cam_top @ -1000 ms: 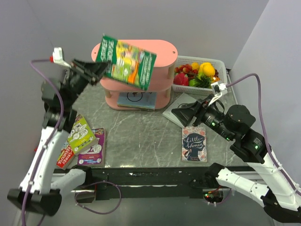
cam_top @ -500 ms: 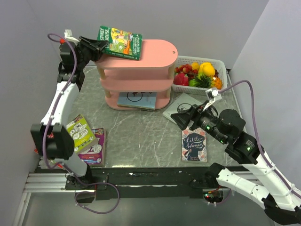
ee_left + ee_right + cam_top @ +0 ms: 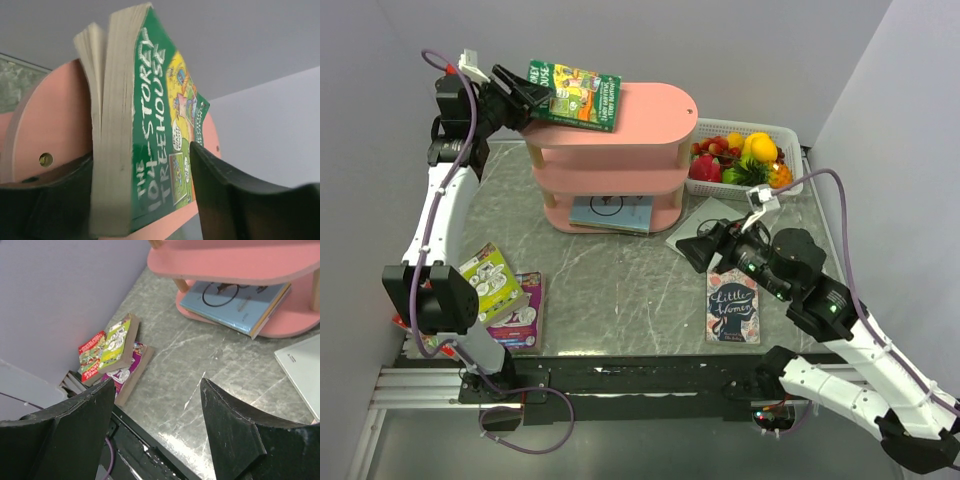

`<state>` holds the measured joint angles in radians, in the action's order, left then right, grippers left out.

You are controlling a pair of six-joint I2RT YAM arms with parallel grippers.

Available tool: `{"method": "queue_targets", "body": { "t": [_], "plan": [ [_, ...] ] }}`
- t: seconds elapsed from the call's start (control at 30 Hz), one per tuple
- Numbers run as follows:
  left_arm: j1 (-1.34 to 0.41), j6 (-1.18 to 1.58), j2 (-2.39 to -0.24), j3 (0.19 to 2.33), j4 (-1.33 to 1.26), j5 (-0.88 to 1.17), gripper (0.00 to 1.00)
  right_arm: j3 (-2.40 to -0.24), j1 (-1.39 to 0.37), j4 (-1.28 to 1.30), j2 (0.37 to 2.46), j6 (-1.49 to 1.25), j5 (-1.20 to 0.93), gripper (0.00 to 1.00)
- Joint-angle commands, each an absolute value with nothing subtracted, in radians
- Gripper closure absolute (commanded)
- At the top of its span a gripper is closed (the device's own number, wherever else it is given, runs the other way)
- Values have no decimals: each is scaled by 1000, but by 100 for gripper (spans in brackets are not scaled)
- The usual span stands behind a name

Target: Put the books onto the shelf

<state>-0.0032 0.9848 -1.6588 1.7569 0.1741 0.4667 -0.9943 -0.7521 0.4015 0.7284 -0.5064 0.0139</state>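
Observation:
The green "Treehouse" book (image 3: 575, 95) (image 3: 155, 150) lies on the top board of the pink shelf (image 3: 650, 110) (image 3: 50, 130), its left edge sticking out over the rim. My left gripper (image 3: 535, 95) (image 3: 140, 155) is open around that edge, with a gap at the cover side. A light blue book (image 3: 610, 212) (image 3: 235, 300) rests on the bottom tier. On the table lie "Little Women" (image 3: 732, 305), a grey-white book (image 3: 705, 225) (image 3: 300, 370), and a lime green (image 3: 492, 283) (image 3: 116, 342), purple (image 3: 520, 312) and red book (image 3: 458, 335). My right gripper (image 3: 692, 250) (image 3: 156, 385) hangs open and empty over the table.
A white basket of fruit (image 3: 740, 155) stands right of the shelf at the back. Grey walls close in on the left, back and right. The black rail (image 3: 150, 450) runs along the table's near edge.
My left gripper's jaws have spread apart around the green book, which now rests on the top board. The right arm has drifted slightly left, still open.

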Motion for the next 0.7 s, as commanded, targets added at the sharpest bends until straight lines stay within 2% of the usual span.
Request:
{"method": "queue_targets", "body": {
  "t": [0.0,0.2,0.3,0.37,0.5,0.57,0.67],
  "plan": [
    [-2,838,-1606,1799,342,410,29,-997,-747,341,761,-515,15,24],
    [32,798,-1591,1850,503,324,26,-1014,-747,328,802,-522,5,24],
    [37,756,-1592,1902,566,269,21,-1020,-746,325,811,-515,5,24],
    [37,724,-1589,1924,615,195,14,-1025,-747,325,816,-509,5,24],
    [40,719,-1565,1973,716,-26,12,-1057,-747,307,828,-497,5,24],
    [41,750,-1493,1922,642,-60,11,-1072,-747,285,850,-500,5,24],
    [54,824,-1369,1742,460,-8,13,-1121,-747,232,896,-503,6,26]
  ]
}}
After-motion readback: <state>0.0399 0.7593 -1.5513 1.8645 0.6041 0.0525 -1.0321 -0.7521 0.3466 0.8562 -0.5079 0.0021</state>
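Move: The 104-Storey Treehouse book lies across the left part of the shelf top, its left end between the left hand's opening fingers; its middle is about 11 cm to that hand's right, some 4 cm ahead and about level. The middle of the shelf top is roughly 17 cm right, 3 cm ahead and 5 cm below the hand. From the right hand the book lies about 32 cm ahead, 26 cm left and 7 cm higher. The left hand comes free of the book's left end, its already loosened fingers spreading wider, and withdraws from the shelf top about 9 cm to the left and some 3 cm back, nearly level. As it goes it swings counter-clockwise by roughly 25 degrees and rolls left side up. The open right hand edges about 3 cm forward and left over the table. ##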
